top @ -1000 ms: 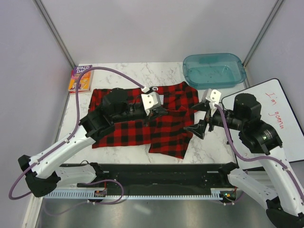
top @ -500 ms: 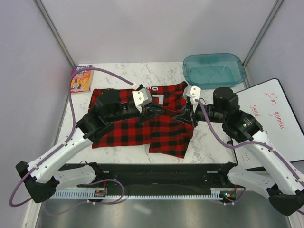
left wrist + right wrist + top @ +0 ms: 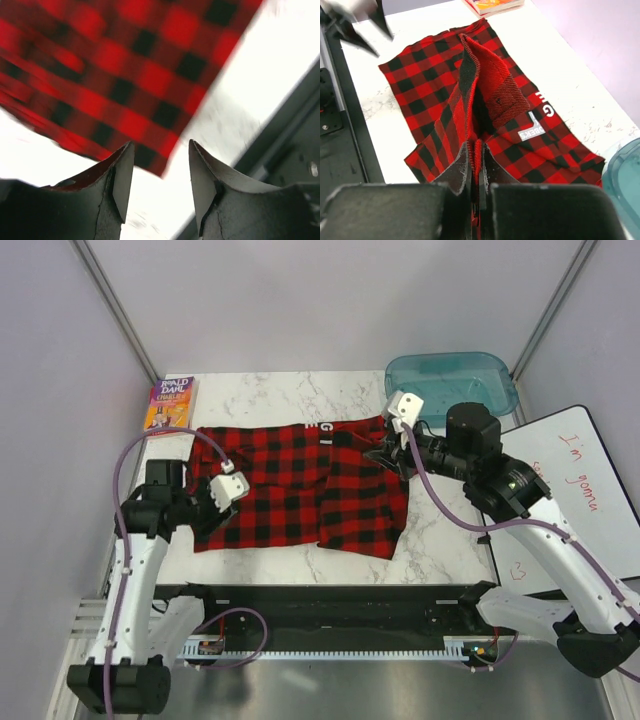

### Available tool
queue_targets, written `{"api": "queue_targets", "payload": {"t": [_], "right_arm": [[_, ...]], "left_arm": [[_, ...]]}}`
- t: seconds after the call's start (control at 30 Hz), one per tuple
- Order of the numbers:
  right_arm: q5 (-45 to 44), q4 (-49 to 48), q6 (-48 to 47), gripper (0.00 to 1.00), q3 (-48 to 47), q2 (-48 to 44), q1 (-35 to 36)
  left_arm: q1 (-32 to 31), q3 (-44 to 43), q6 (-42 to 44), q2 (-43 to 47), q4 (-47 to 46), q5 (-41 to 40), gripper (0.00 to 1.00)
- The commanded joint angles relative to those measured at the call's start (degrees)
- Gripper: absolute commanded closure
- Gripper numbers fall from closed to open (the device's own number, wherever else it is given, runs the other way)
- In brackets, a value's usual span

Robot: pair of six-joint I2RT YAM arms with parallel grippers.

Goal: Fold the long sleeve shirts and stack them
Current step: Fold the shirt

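One long sleeve shirt [image 3: 290, 490], red-and-black check with white lettering, lies partly folded across the middle of the table. My right gripper [image 3: 381, 453] is over its right part, shut on a raised ridge of the fabric. In the right wrist view the cloth [image 3: 430, 75] runs up between the closed fingers of the right gripper [image 3: 478, 150]. My left gripper [image 3: 212, 512] is pulled back by the shirt's near-left corner and hangs open with nothing between its fingers. The left wrist view shows the left gripper [image 3: 161, 145] above bare table, with the shirt's corner [image 3: 125, 65] just ahead.
A colourful paperback book [image 3: 170, 403] lies at the back left corner. A teal plastic bin [image 3: 450, 385] stands at the back right. A whiteboard [image 3: 570, 490] with red writing lies off the right edge. A black rail [image 3: 320, 602] runs along the near edge.
The left gripper let go of the shirt, opened and drew back to the left. The right gripper swung in from the right and shut on the fabric, which now stands in a raised fold.
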State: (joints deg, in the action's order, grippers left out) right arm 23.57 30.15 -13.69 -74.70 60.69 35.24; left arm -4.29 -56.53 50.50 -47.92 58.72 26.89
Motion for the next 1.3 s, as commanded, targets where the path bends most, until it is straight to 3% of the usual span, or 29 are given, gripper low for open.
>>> {"api": "queue_targets", "payload": {"t": [0.0, 0.23, 0.5, 0.7, 0.73, 0.87, 0.97, 1.27], "right_arm": [[-0.7, -2.2, -3.0, 1.0, -5.4, 2.7, 0.2], [-1.0, -0.5, -6.8, 1.0, -9.5, 5.6, 0.1], [-2.6, -0.6, -8.0, 1.0, -11.5, 7.3, 0.1], [-3.7, -0.4, -8.9, 1.0, -12.3, 7.5, 0.1], [-3.7, -0.3, -8.9, 1.0, -12.4, 7.5, 0.1], [-3.9, 0.1, -9.3, 1.0, -13.5, 7.1, 0.1], [-3.7, 0.5, -9.9, 1.0, -14.9, 6.7, 0.1], [-1.3, -0.8, -19.6, 1.0, -23.1, 13.7, 0.1]], "left_arm": [[10.8, 10.0, 23.2, -4.5, 8.6, -2.2, 0.45], [13.8, 17.5, 27.7, -11.0, -5.6, -6.9, 0.46], [13.8, 23.8, 35.3, -17.0, -12.8, -9.0, 0.47], [13.9, 25.1, 36.2, -20.9, -15.3, -10.2, 0.48], [14.0, 25.5, 36.4, -21.7, -15.7, -10.8, 0.5], [13.9, 24.9, 36.9, -21.2, -13.9, -9.8, 0.84], [14.1, 22.9, 37.0, -18.3, -8.4, -8.1, 0.98], [17.0, 5.1, 31.8, -21.8, 0.9, -1.1, 0.98]]}}
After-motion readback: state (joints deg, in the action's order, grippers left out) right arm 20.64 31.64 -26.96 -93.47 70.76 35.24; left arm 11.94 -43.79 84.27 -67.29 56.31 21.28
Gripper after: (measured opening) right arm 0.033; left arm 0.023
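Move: The shirt's near-left corner lies about 19 cm below the open left gripper, 8 cm to its left and 3 cm back. The shirt's far-left corner is some 32 cm straight ahead of that near corner, with the book beyond, about 38 cm ahead of the near corner and 9 cm left. From the right gripper, which already holds the shirt high, the near-left corner is roughly 42 cm left, 6 cm back and 34 cm down. Drop the open left gripper about 19 cm and 8 cm to the left onto the shirt's near-left corner, easing slightly back and turning the wrist some 30 degrees; shut the fingers on the cloth edge there, then start raising it about 4 cm. Meanwhile keep the right grip shut on the shirt and lift it about 8 cm, carrying it some 4 cm forward. ##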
